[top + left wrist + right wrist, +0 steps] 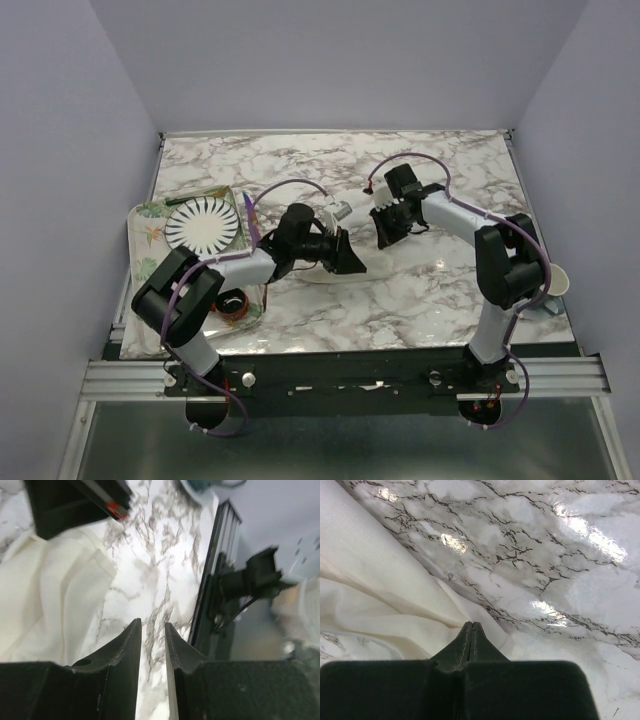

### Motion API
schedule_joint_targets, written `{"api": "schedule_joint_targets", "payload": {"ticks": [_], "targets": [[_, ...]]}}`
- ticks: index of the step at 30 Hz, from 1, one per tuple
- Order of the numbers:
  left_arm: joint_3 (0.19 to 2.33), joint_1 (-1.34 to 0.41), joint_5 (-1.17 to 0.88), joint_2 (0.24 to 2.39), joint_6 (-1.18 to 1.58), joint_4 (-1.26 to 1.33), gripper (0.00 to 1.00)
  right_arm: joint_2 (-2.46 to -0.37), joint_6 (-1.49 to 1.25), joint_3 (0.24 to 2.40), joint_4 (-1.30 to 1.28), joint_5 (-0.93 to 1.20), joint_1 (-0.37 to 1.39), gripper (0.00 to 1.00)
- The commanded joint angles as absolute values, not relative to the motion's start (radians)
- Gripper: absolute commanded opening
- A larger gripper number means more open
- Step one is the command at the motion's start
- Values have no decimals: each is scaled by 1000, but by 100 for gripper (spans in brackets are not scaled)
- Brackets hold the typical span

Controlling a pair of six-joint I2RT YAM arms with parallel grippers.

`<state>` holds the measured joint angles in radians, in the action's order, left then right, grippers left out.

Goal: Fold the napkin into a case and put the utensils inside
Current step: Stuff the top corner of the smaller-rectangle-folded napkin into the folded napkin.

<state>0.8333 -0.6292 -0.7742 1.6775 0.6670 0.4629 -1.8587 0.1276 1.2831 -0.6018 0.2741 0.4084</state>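
Observation:
The cream napkin point(312, 279) lies rumpled on the marble in mid-table, mostly under my left arm. My right gripper point(472, 624) is shut on a gathered fold of the napkin point(380, 605), with creases running into its tips; in the top view the right gripper point(383, 238) is at the cloth's right end. My left gripper point(152, 624) stands slightly open over bare marble with nothing between its fingers, and the napkin point(50, 595) lies to its left. In the top view the left gripper point(350, 262) is over the cloth's right end. A slim purple-blue utensil point(248, 218) lies by the plate's right rim.
A white plate with black radial stripes point(203, 225) sits on a floral mat point(145, 235) at the far left. A small dark round object point(233, 303) lies near the mat's front. A paper cup point(557, 281) stands at the table's right edge. The metal rail point(210, 580) runs along the near edge.

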Motion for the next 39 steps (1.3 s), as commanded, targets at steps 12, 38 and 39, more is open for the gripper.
{"api": "schedule_joint_targets", "payload": {"ticks": [12,38,39], "targets": [[873,-761,-546,1859,577,567,12,-1865,69,1307,-633,301,402,1],[977,-663,-523,2098,873,540,4,-1847,66,1348,-729,305,400,11],[976,-661,-526,2098,871,541,3,-1850,66,1347,-730,298,402,15]]}}
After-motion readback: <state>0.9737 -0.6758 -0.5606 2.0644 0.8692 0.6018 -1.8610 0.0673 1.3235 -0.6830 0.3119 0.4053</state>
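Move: The left hand hangs above the folded napkin; the top corner to be stuffed, with the fold's mouth, lies about 5 cm ahead of it, 4 cm to its right and 10 cm below, beside the right fingertips (7 cm ahead of the left hand, 6 cm right, 10 cm below). The napkin's middle is about 3 cm ahead, 3 cm left and 11 cm below, the fork 2 cm ahead and some 24 cm left. From the right hand, that corner is some 2 cm back and 3 cm left, about level. The left hand first swings back about 4 cm while its fingers shut on nothing, then comes forward, down and to the right to the napkin's corner, ending about 10 cm lower, with the closed tips among the folds, right beside the right fingertips, and the wrist tipped down and turned counter-clockwise by 10 to 15 degrees. The right hand stays at the napkin's edge with its fingers still shut on the cloth, easing only about 1 cm up and back beside the left's poke. ##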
